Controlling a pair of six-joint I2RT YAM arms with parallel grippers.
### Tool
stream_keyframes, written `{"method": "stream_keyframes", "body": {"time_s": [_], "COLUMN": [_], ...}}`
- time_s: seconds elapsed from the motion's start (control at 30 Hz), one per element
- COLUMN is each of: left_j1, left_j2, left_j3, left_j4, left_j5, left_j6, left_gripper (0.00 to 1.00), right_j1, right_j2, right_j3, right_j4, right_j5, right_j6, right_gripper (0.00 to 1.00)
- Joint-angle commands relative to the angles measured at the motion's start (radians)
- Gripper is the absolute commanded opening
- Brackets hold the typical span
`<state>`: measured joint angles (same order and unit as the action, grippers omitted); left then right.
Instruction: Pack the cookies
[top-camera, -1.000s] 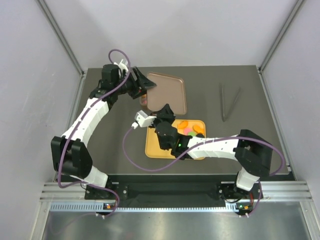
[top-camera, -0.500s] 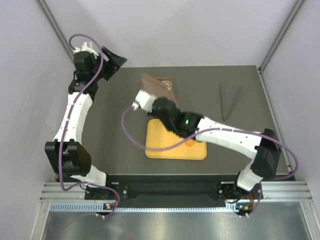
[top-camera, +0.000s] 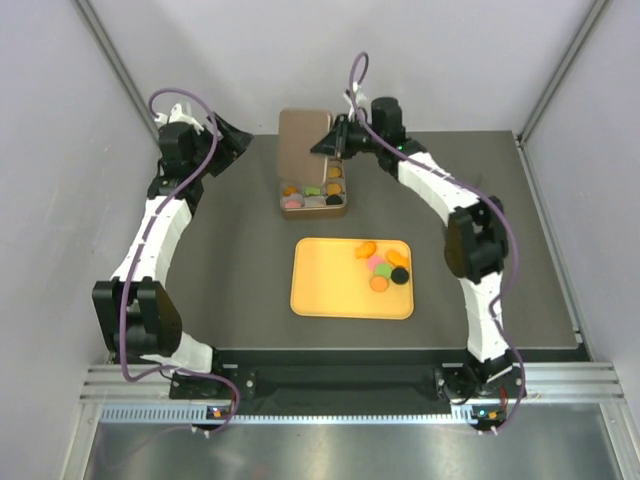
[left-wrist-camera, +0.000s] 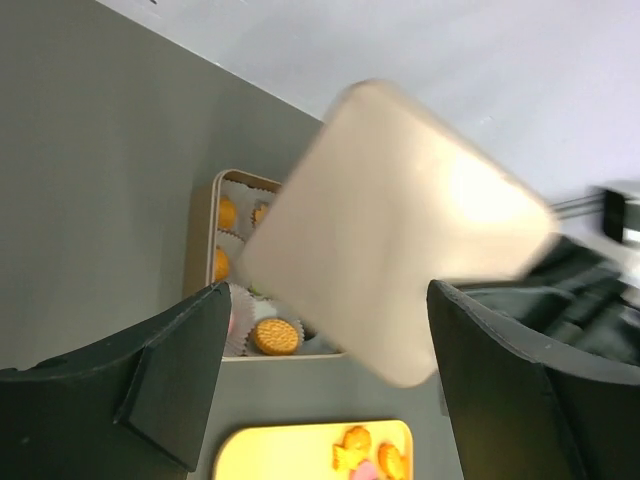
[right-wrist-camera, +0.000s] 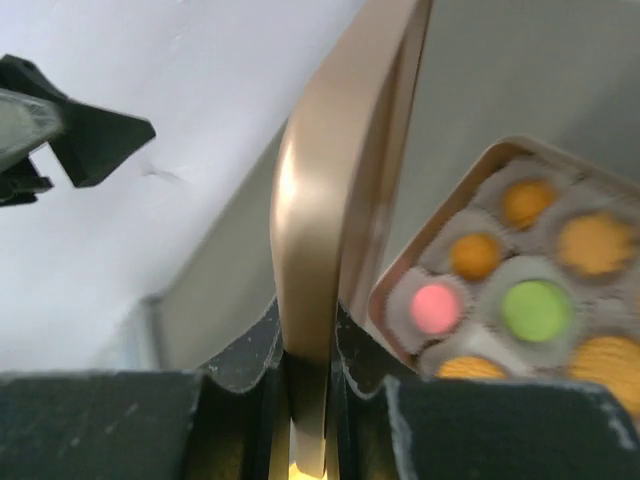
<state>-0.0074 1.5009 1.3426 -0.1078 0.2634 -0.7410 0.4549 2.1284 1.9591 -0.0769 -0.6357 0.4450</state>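
Several cookies (top-camera: 380, 265), orange, pink and black, lie on the yellow tray (top-camera: 325, 285). More cookies (top-camera: 313, 192) sit in paper cups inside the open gold tin (top-camera: 315, 212). My right gripper (top-camera: 335, 142) is shut on the edge of the tin's lid (top-camera: 303, 135), which it holds up above the tin. In the right wrist view the fingers (right-wrist-camera: 250, 365) clamp the lid (right-wrist-camera: 330, 180), with pink (right-wrist-camera: 435, 307) and green (right-wrist-camera: 536, 308) cookies beside it. My left gripper (top-camera: 232, 133) hangs open and empty at the back left, apart from the lid (left-wrist-camera: 400, 230).
The left wrist view looks past the lid to the tin (left-wrist-camera: 203, 230), a round orange cookie (left-wrist-camera: 275, 337) in it, and the tray (left-wrist-camera: 290, 450) below. The dark table (top-camera: 240, 250) is ringed by grey walls (top-camera: 60, 150). The right arm (top-camera: 470, 240) stretches along the table's right side.
The left gripper let go of the lid, opened and drew back to the back left. The right arm swung from over the tray to the back, lifting the lid up and uncovering the tin.
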Motion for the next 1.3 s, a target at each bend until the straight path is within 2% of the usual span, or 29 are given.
{"method": "stream_keyframes", "body": {"time_s": [0.0,0.07,0.13,0.43,0.53,0.77,1.0,1.27], "left_j1": [0.000,0.000,0.000,-0.014,-0.019,-0.026,-0.028,-0.051], "left_j2": [0.025,0.059,0.087,0.243,0.292,0.410,0.438,0.487], "left_j3": [-0.026,-0.036,-0.033,-0.008,0.003,0.036,-0.009,-0.007], "left_j4": [0.130,0.146,0.152,0.172,0.172,0.238,0.341,0.356], "left_j5": [-0.012,-0.010,-0.001,-0.001,-0.006,0.094,0.137,0.149], "left_j6": [0.060,0.072,0.074,0.094,0.107,0.100,0.060,0.045], "left_gripper": [0.84,0.84,0.84,0.83,0.83,0.84,0.84,0.84], "right_j1": [-0.024,-0.038,-0.056,-0.105,-0.116,-0.124,-0.134,-0.142], "right_j2": [0.129,0.224,0.299,0.441,0.459,0.513,0.576,0.605], "right_j3": [0.038,0.055,0.081,0.109,0.110,0.156,0.225,0.262], "right_j4": [0.462,0.605,0.724,0.905,0.911,0.879,0.847,0.778], "right_j5": [-0.353,-0.381,-0.398,-0.426,-0.435,-0.461,-0.484,-0.483], "right_j6": [0.508,0.721,0.852,1.084,1.094,1.100,1.104,1.064], "right_gripper": [0.00,0.00,0.00,0.00,0.00,0.00,0.00,0.01]}}
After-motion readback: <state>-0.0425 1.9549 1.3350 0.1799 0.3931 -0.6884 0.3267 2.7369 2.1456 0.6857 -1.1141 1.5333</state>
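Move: The right hand holds the lid by its right edge, the lid's middle some 6 cm left and about level. The cookie box lies about 4 cm left, 3 cm ahead and 21 cm below that hand, the yellow tray roughly 24 cm back and 7 cm right, on the table. From the open left hand the lid is about 17 cm right and 2 cm ahead, slightly lower; the box some 18 cm right, 5 cm ahead, 25 cm down. Keeping its pinch on the lid's right edge, the right hand swings the lid down over the cookie box, turning it some 50 degrees flatter; it sinks about 11 cm, lifts briefly, then lowers again, edging forward. The left hand, fingers still wide open, drops about 17 cm while going forward and slightly right towards the lid's left edge, tipping downwards, without visibly touching it. ##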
